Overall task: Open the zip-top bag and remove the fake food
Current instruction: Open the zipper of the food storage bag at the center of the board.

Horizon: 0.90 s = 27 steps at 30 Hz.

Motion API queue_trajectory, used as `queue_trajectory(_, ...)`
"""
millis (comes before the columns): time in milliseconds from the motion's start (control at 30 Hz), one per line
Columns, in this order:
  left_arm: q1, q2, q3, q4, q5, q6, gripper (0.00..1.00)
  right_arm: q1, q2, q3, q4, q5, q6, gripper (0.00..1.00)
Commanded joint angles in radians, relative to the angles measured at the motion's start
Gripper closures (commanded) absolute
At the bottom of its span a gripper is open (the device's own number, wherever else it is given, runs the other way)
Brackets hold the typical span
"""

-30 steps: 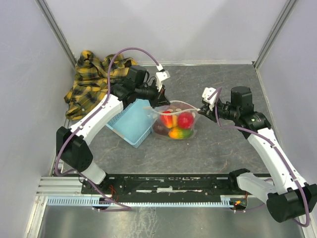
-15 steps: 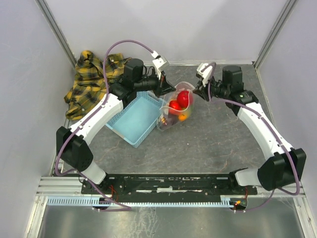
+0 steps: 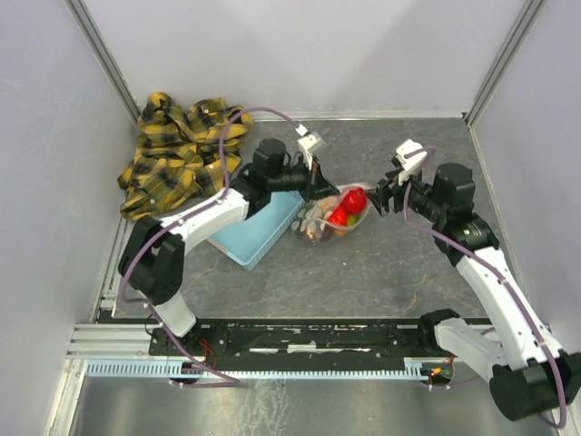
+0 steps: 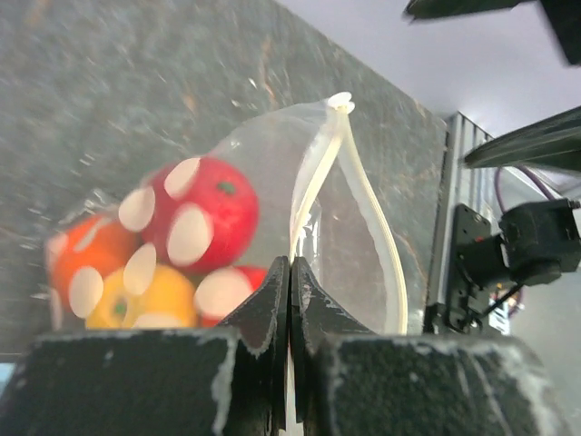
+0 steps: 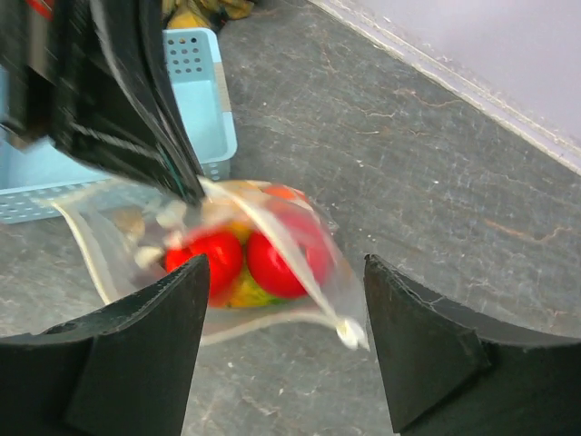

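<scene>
The zip-top bag, clear with white dots, hangs low over the table from my left gripper. In the left wrist view that gripper is shut on one side of the white zip strip, and the other side bows away, so the mouth gapes. The fake food lies inside: red, orange and yellow fruits. My right gripper stands open just right of the bag, its fingers on either side of the bag's loose corner without touching it. Red fruits show through the plastic.
A light blue slotted basket sits on the table directly left of the bag, under the left forearm. A yellow plaid shirt is bunched in the far left corner. Grey walls enclose the table on three sides.
My right gripper has opened, let go of the bag's edge and drawn back to the right. The left gripper has swung right and lower, carrying the bag.
</scene>
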Motion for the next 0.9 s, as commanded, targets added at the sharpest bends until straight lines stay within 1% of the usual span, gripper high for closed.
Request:
queue_trajectory(0, -0.057, 0.033, -0.065, 0.210, -0.007, -0.150, 0.97, -0.002, -0.112, -0.054, 0.037, -0.011, 0.121, 0.23)
queue_trajectory(100, -0.084, 0.045, -0.106, 0.271, -0.014, -0.205, 0.97, -0.002, -0.176, -0.061, 0.017, -0.064, 0.154, 0.23)
queue_trajectory(167, -0.095, 0.042, -0.127, 0.300, -0.026, -0.225, 0.97, -0.002, -0.188, -0.065, 0.014, -0.119, 0.206, 0.24)
queue_trajectory(300, -0.098, 0.016, -0.148, 0.319, -0.067, -0.249, 0.97, -0.001, -0.181, -0.138, 0.024, -0.135, 0.320, 0.34)
queue_trajectory(400, -0.102, 0.005, -0.163, 0.332, -0.070, -0.269, 0.97, -0.002, -0.222, -0.234, 0.103, -0.177, 0.396, 0.42)
queue_trajectory(467, -0.108, 0.004, -0.175, 0.344, -0.071, -0.286, 0.97, 0.000, -0.267, -0.298, 0.163, -0.195, 0.432, 0.44)
queue_trajectory(600, -0.117, -0.002, -0.211, 0.394, -0.081, -0.331, 0.97, 0.001, -0.310, -0.374, 0.165, -0.168, 0.433, 0.46)
queue_trajectory(700, -0.122, -0.013, -0.238, 0.431, -0.101, -0.353, 0.97, 0.006, -0.288, -0.389, 0.159, -0.147, 0.443, 0.47)
queue_trajectory(867, -0.129, -0.026, -0.262, 0.445, -0.130, -0.365, 0.97, 0.014, -0.243, -0.388, 0.169, -0.096, 0.447, 0.48)
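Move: The right hand, open, has the zip-top bag's open mouth about 2 cm ahead of it, 5 cm to its left and some 6 cm below. The big red fruit sits in the mouth, roughly 3 cm ahead, 6 cm left and 8 cm below that hand; the small red tomato is about level with it, 9 cm left and 9 cm below. From the left hand, which already pinches the bag's upper rim, the mouth lies about 2 cm back, 5 cm right and 4 cm below. Keeping its pinch on the upper rim, the left hand quickly brings the bag down and back about 5 cm each and some 3 cm right, tipping roughly 15 degrees down. The right hand draws back about 8 cm, rising a little before dropping to end some 7 cm lower and slightly left, close at the mouth by the near rim, tilting about 25 degrees (fingers down, left side up) and narrowing its wide-open fingers to about half without shutting them. ##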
